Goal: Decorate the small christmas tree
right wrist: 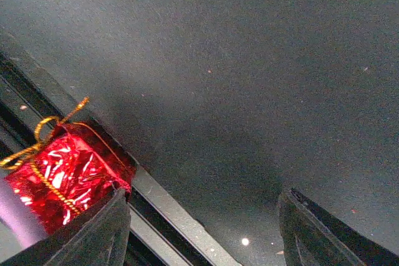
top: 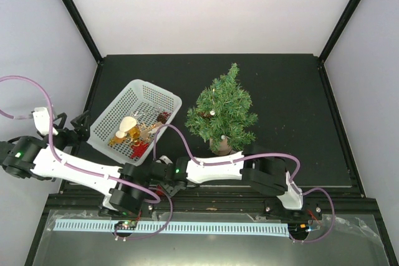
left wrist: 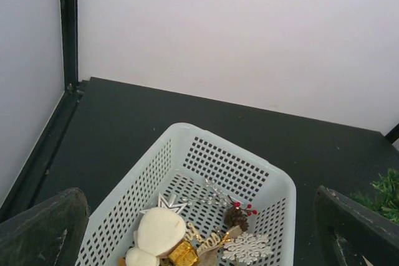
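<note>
The small christmas tree (top: 223, 113) stands upright on its wooden base (top: 221, 146) right of the white mesh basket (top: 156, 90); its needles show at the edge of the left wrist view (left wrist: 386, 194). My left gripper (top: 78, 126) is wide open at the basket's left side, nothing between its fingers (left wrist: 62, 222). The basket (left wrist: 218, 138) holds a white plush ornament (left wrist: 159, 232), gold gift (left wrist: 184, 253), snowflake (left wrist: 246, 247) and pine cone (left wrist: 237, 216). My right gripper (right wrist: 206, 228) is open low over the black mat, empty. A red foil gift (right wrist: 59, 175) lies just outside its left finger (right wrist: 106, 228).
A metal rail (right wrist: 174, 216) runs diagonally under the right gripper beside the red gift. White walls close in the black mat (top: 280, 104) at the back and sides. The right arm (top: 218, 169) stretches across in front of the tree's base.
</note>
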`<action>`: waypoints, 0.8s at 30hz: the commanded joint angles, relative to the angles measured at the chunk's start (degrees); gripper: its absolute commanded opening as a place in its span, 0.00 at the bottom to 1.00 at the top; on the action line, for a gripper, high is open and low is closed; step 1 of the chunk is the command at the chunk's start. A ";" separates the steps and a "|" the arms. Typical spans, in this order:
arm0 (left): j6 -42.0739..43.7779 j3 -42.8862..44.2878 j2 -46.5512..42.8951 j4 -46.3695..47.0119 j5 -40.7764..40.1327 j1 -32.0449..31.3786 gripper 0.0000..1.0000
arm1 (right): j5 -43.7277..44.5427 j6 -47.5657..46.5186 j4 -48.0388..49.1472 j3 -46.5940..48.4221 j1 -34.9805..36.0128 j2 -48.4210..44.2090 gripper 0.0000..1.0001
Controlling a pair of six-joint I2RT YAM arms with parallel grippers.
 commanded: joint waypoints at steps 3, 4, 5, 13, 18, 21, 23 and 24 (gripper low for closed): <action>1.24 3.74 1.06 -0.85 2.54 -0.86 0.99 | -2.51 -2.16 0.38 -0.41 0.15 0.25 0.65; 1.37 4.08 0.97 -0.93 2.57 -1.12 0.99 | -3.24 -2.56 0.41 -0.77 0.23 -0.06 0.65; 1.32 4.48 0.98 -0.86 2.64 -1.40 0.99 | -4.28 -3.27 0.71 -1.27 0.47 -0.41 0.66; 0.37 6.15 1.72 -0.83 2.86 -3.68 0.99 | -10.02 -8.20 0.83 -1.71 3.07 -2.30 0.66; 2.49 5.61 0.61 -0.89 0.90 -6.42 0.99 | -14.23 -9.29 3.19 -2.53 4.09 -3.75 0.67; 3.76 4.47 -1.73 -0.92 -1.08 -9.20 0.99 | -15.87 -9.50 5.72 -3.43 4.19 -4.86 0.67; 4.03 3.78 -3.30 -0.93 -1.82 -10.80 0.99 | -15.56 -9.60 6.64 -2.96 4.13 -4.83 0.68; 3.88 3.55 -3.90 -0.93 -2.19 -11.39 0.99 | -15.40 -9.64 6.71 -2.38 4.19 -4.59 0.68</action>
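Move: The red gift sits at the table's near edge, roughly 4 cm to the right hand's left, 2 cm back from it and 2 cm lower. From that hand the ornament basket's middle is about 24 cm ahead and 15 cm left, the tree's wooden foot some 14 cm ahead and 18 cm right, both near table height. From the left hand the gift lies about 11 cm back, 20 cm right and 34 cm down. Back towards its own base, nearly level, the right hand goes about 5 cm past the red gift's right-hand side to beyond the table's near edge, turning some 15 degrees counter-clockwise, its fingertips swinging slightly back and staying open. High up, the open, empty left hand edges 3 to 4 cm right and a little up, turning about 10 degrees clockwise. ##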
